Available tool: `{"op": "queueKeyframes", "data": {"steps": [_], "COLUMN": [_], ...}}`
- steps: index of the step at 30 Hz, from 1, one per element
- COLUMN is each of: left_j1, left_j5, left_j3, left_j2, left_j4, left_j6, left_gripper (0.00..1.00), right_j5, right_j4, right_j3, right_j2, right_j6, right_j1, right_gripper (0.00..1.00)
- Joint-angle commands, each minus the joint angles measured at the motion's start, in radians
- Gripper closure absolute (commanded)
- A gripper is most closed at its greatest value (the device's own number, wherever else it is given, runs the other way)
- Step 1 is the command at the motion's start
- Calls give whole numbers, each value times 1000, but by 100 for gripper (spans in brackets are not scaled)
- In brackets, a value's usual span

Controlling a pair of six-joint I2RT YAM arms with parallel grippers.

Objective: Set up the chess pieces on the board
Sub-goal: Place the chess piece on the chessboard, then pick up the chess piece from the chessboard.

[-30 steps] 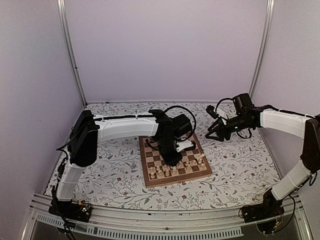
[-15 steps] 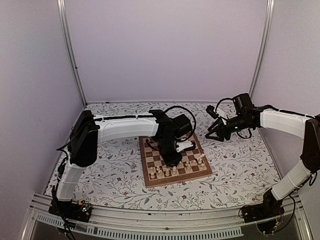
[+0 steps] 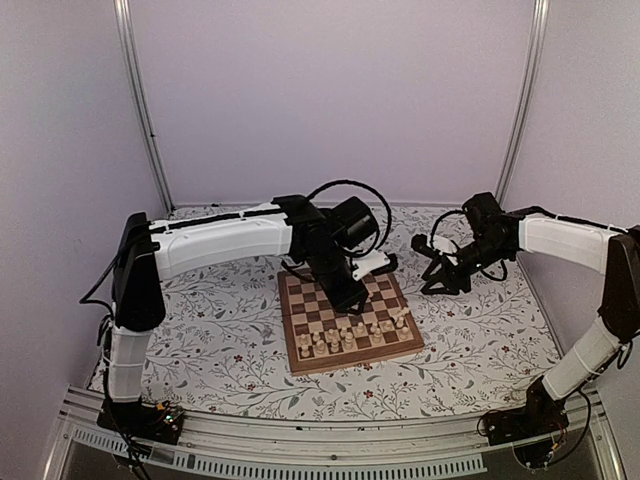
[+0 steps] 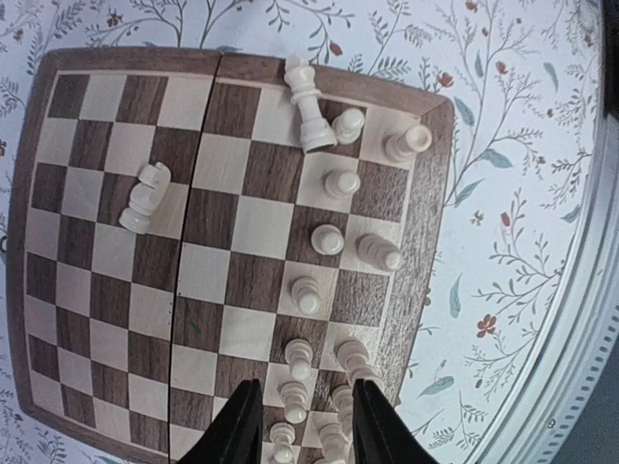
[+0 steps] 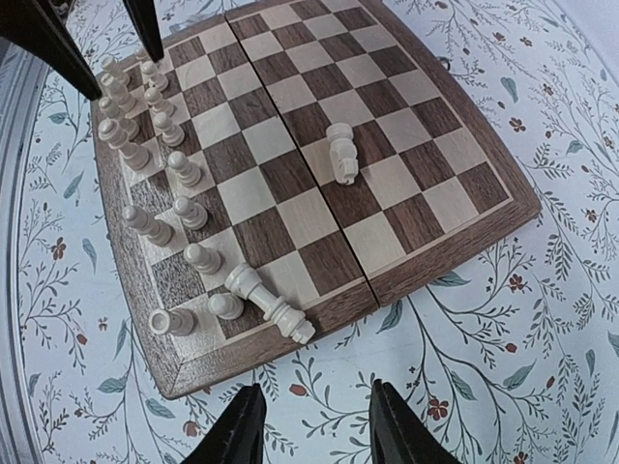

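The board point(image 3: 310, 302) lies mid-table with chess pieces point(image 3: 352, 335) standing in two rows along its near edge. In the left wrist view a knight point(image 4: 145, 196) lies on its side mid-board, and a tall crowned piece point(image 4: 308, 104) lies tipped beside the rows. My left gripper point(image 4: 302, 430) hovers open above the standing pieces, holding nothing. My right gripper point(image 5: 314, 430) is open over the tablecloth just off the board's right edge, near the tipped tall piece point(image 5: 271, 304). The fallen knight point(image 5: 340, 153) shows there too.
A floral tablecloth point(image 3: 220, 340) covers the table around the board. Purple walls and metal posts point(image 3: 145, 110) close in the back and sides. A metal rail point(image 3: 300, 440) runs along the near edge by the arm bases.
My left gripper has opened and lifted back from the piece rows, the arm swinging up. My right gripper has dropped toward the board's right edge with its jaws a little narrower.
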Motion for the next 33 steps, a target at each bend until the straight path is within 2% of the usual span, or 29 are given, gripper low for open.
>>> {"op": "queueKeyframes", "data": {"steps": [1,14,20,33], "left_j1": [24,78,109,129], "left_j5": [11,52,80,89], "left_j3": [-11,-127,-169,-205], "left_j2": [-43,-118,-148,-164], "left_j4": [75,186,223,239], "left_j6": [-10,-52,-66,-66], "left_gripper": [66,66,66,66], "right_j5": [45,141,116,151], "right_j4": [-94,-131,-186,-176], "right_j3": [73,146,210,199], "right_j2": [77,234,304,348], "right_j6": [-157,-258,-278,-286], "right_j1": [11,135,149,178], "right_gripper": [61,61,62,65]}}
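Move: The tall chess piece lying at the board's right edge is about 5 cm left, 2 cm back and 9 cm below my right hand. The corner rook stands roughly 6 cm behind that piece, level with it sideways; between them, 3 cm behind it, is the end pawn. A short fallen piece lies 5 cm ahead and 8 cm left of it. From my left hand the tall piece is some 12 cm right, 3 cm ahead and 8 cm down. I bring my open right hand down about 7.5 cm and some 3.5 cm left, easing back slightly, until the fingertips hang just above the head end of the tall lying piece; on the way I turn counter-clockwise about 20 degrees and steepen the fingers. My empty left hand moves away from the pawn row, forward about 4.5 cm and a little left, rising, dipping, then rising again, fingers still open. ##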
